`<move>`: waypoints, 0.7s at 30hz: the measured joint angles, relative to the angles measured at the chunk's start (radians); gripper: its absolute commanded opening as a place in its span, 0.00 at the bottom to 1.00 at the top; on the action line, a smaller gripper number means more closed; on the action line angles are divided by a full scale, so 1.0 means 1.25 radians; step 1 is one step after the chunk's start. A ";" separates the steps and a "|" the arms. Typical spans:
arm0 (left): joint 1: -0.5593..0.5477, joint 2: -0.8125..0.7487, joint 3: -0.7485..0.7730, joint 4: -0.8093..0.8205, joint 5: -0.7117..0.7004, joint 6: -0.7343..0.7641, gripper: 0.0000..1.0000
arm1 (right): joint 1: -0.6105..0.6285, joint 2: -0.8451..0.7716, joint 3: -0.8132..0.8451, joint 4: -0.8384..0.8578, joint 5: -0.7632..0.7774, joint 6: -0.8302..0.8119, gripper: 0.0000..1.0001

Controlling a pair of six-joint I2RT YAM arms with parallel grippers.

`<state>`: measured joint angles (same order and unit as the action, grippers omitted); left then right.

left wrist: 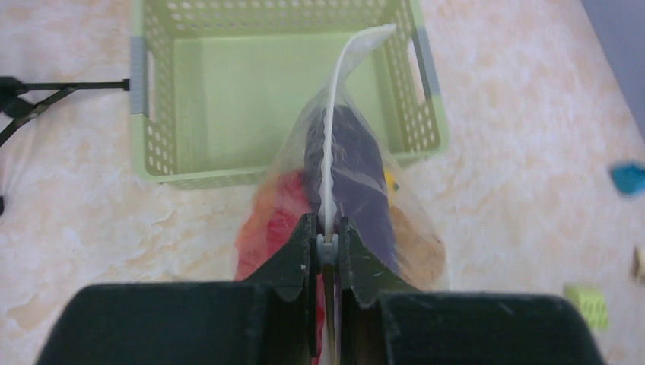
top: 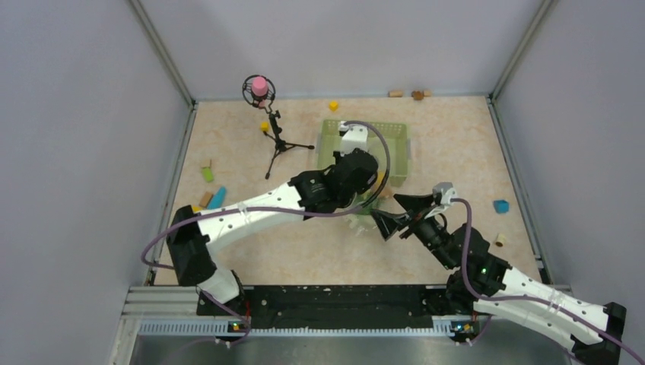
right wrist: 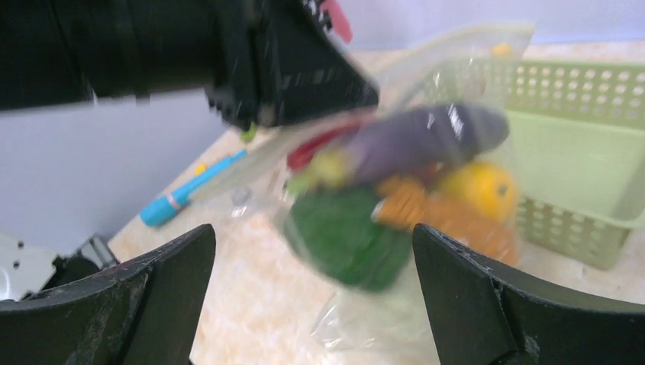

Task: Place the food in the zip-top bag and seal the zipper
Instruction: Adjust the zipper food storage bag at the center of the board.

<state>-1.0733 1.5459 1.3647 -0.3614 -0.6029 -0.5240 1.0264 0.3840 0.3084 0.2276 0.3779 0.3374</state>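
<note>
My left gripper (left wrist: 327, 242) is shut on the zipper (left wrist: 328, 152), the whitish strip along the mouth of the zip-top bag (left wrist: 293, 163). The bag hangs below it in front of the basket. Food shows inside it: a purple eggplant (left wrist: 357, 167), a red chili (left wrist: 270, 220), a yellow lemon (right wrist: 479, 186), a green pepper (right wrist: 346, 232) and orange pieces (right wrist: 426, 209). My right gripper (right wrist: 312, 236) is open beside the bag's lower part, its fingers either side of the view and touching nothing. From above, the right gripper (top: 384, 207) sits just right of the bag (top: 361, 222).
A green mesh basket (top: 399, 144) stands behind the bag. A small tripod (top: 278, 141) with a pink-topped head (top: 260, 85) stands at the back left. Loose blocks lie about: blue (top: 500, 206), yellow (top: 333, 106), green (top: 207, 174), teal (top: 218, 198).
</note>
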 measured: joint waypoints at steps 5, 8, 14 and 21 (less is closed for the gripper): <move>-0.025 0.122 0.175 -0.125 -0.187 -0.189 0.00 | 0.000 -0.006 0.000 -0.092 -0.032 0.019 0.99; -0.048 0.162 0.244 -0.265 -0.280 -0.400 0.00 | 0.000 -0.048 -0.003 -0.136 -0.032 0.027 0.99; -0.127 0.163 0.250 -0.667 -0.398 -0.933 0.00 | 0.000 -0.233 -0.081 -0.120 -0.113 -0.004 0.99; -0.158 0.173 0.251 -0.905 -0.414 -1.164 0.00 | -0.001 -0.188 -0.128 -0.024 -0.336 -0.096 0.96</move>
<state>-1.2713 1.7626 1.6787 -1.4925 -1.1202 -1.9793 1.0256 0.1490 0.1486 0.1978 -0.0422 0.2169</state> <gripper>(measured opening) 0.101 0.984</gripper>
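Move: The left hand already grips the bag by its zipper strip, the bag's middle hanging about 9 cm below; the clear table patch it goes towards lies some 10 cm left, 7 cm back and 21 cm below. From that hand the basket is straight ahead, about 16 cm out and 19 cm lower. The right hand, empty and wide open, has the bag's middle about 10 cm ahead, 6 cm to its left and 9 cm below. Keeping the zipper strip pinched, the left hand first nudges a couple of centimetres forward and up, then swings the bag back and left away from the basket, ending about 7 cm left and 5 cm back and slightly lower, with the wrist turned some 45 degrees counter-clockwise. The right hand touches nothing at either end and stays wide open, drawing back about 6 cm and sinking some 3 cm, then easing left late on as it turns some 20 degrees counter-clockwise to keep facing the bag. ##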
